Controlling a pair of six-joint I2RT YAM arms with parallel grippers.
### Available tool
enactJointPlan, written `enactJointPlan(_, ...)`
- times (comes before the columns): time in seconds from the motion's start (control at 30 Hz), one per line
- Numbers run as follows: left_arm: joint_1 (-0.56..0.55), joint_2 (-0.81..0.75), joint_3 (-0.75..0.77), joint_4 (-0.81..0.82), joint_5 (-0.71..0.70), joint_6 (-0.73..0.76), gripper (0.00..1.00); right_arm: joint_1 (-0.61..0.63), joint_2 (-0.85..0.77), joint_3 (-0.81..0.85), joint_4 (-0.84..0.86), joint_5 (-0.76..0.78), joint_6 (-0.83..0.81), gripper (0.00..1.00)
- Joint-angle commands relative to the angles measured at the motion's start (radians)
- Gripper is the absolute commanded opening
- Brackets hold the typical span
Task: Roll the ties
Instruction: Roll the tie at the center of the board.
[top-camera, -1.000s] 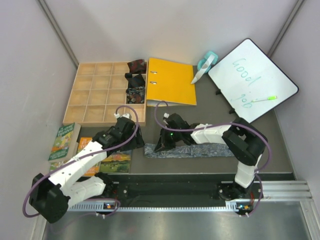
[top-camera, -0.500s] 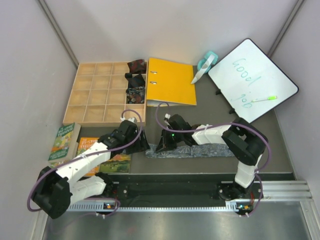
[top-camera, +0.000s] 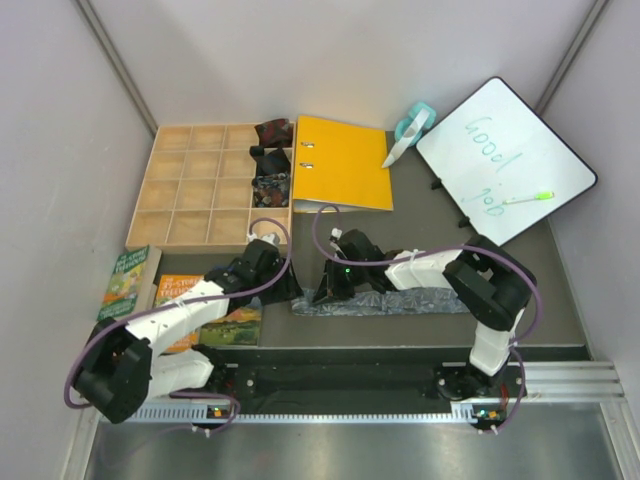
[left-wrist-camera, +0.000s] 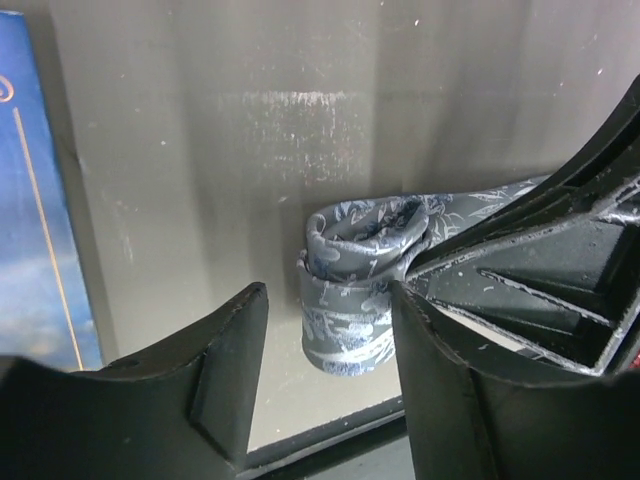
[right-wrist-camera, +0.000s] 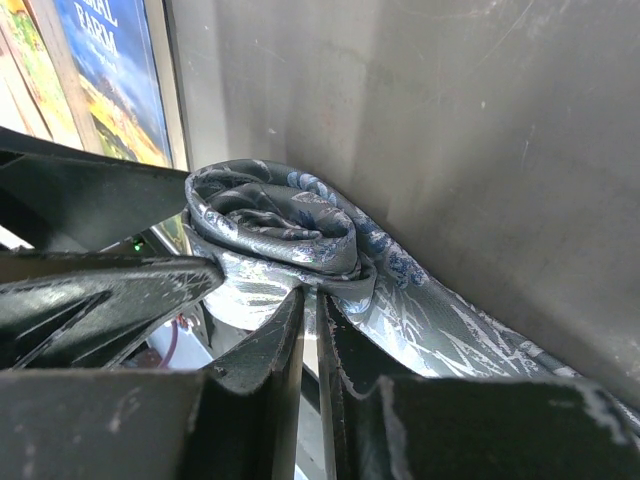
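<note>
A silvery grey-blue tie (top-camera: 410, 299) lies flat across the dark mat, its left end wound into a small roll (left-wrist-camera: 365, 265) (right-wrist-camera: 278, 213). My left gripper (top-camera: 284, 288) (left-wrist-camera: 327, 305) is open and straddles the roll; its right finger is against the fabric and its left finger stands apart. From the other side, my right gripper (top-camera: 325, 290) (right-wrist-camera: 310, 300) is shut on the tie, pinching fabric at the base of the roll. In the wooden box, three small rolled ties occupy the right-hand column: dark red (top-camera: 272, 131), black (top-camera: 268, 158), dark speckled (top-camera: 270, 186).
The wooden compartment box (top-camera: 195, 200) stands at the back left, with an orange binder (top-camera: 345, 162) beside it. A tape dispenser (top-camera: 412, 126) and a whiteboard (top-camera: 505, 160) with a green marker are at the back right. Books (top-camera: 130, 282) lie at the left under my left arm.
My left gripper has slid right to the rolled end of the tie and its jaws have narrowed around it. The right gripper has held still.
</note>
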Motion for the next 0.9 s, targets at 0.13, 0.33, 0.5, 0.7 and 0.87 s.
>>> enactJointPlan(0.13,0.005,0.03,-0.015,0.084,0.042,-0.004,0.48,-0.018,-0.006,-0.022,0.021,0.022,-0.027,0.11)
enactJointPlan(0.33,0.003,0.019,-0.047,0.116,0.077,-0.026,0.47,-0.019,0.0,-0.024,0.029,0.019,-0.026,0.11)
enactJointPlan(0.5,0.003,0.034,-0.069,0.153,0.094,-0.036,0.46,-0.018,0.0,-0.025,0.029,0.021,-0.025,0.11)
enactJointPlan(0.7,0.003,0.019,-0.084,0.182,0.116,-0.05,0.37,-0.019,0.003,-0.032,0.03,0.021,-0.026,0.11)
enactJointPlan(0.87,0.003,0.001,-0.064,0.163,0.122,-0.042,0.24,-0.018,0.006,-0.031,0.033,0.019,-0.025,0.11)
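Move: The rolled end of the tie sits close to the left hand's open fingertips, about 2 cm to the right, 1 cm back and 2 cm below. The loose strip's middle lies some 22 cm to the right of the left hand and 2 cm back; the Animal Farm book's middle is about 14 cm to its left and 3 cm back. From the right hand, already shut on the tie, the rolled end is roughly 2 cm to the left, level with it. The tie's rolled end gets nipped between the left fingertips: the left hand eases barely 1.5 cm to the right towards the roll and sinks about as much, drawing back slightly, its left side dipping some 5 degrees, while the fingers narrow from a bit over half open to about a third. The right fingers stay put, keeping their pinch beside the roll. ##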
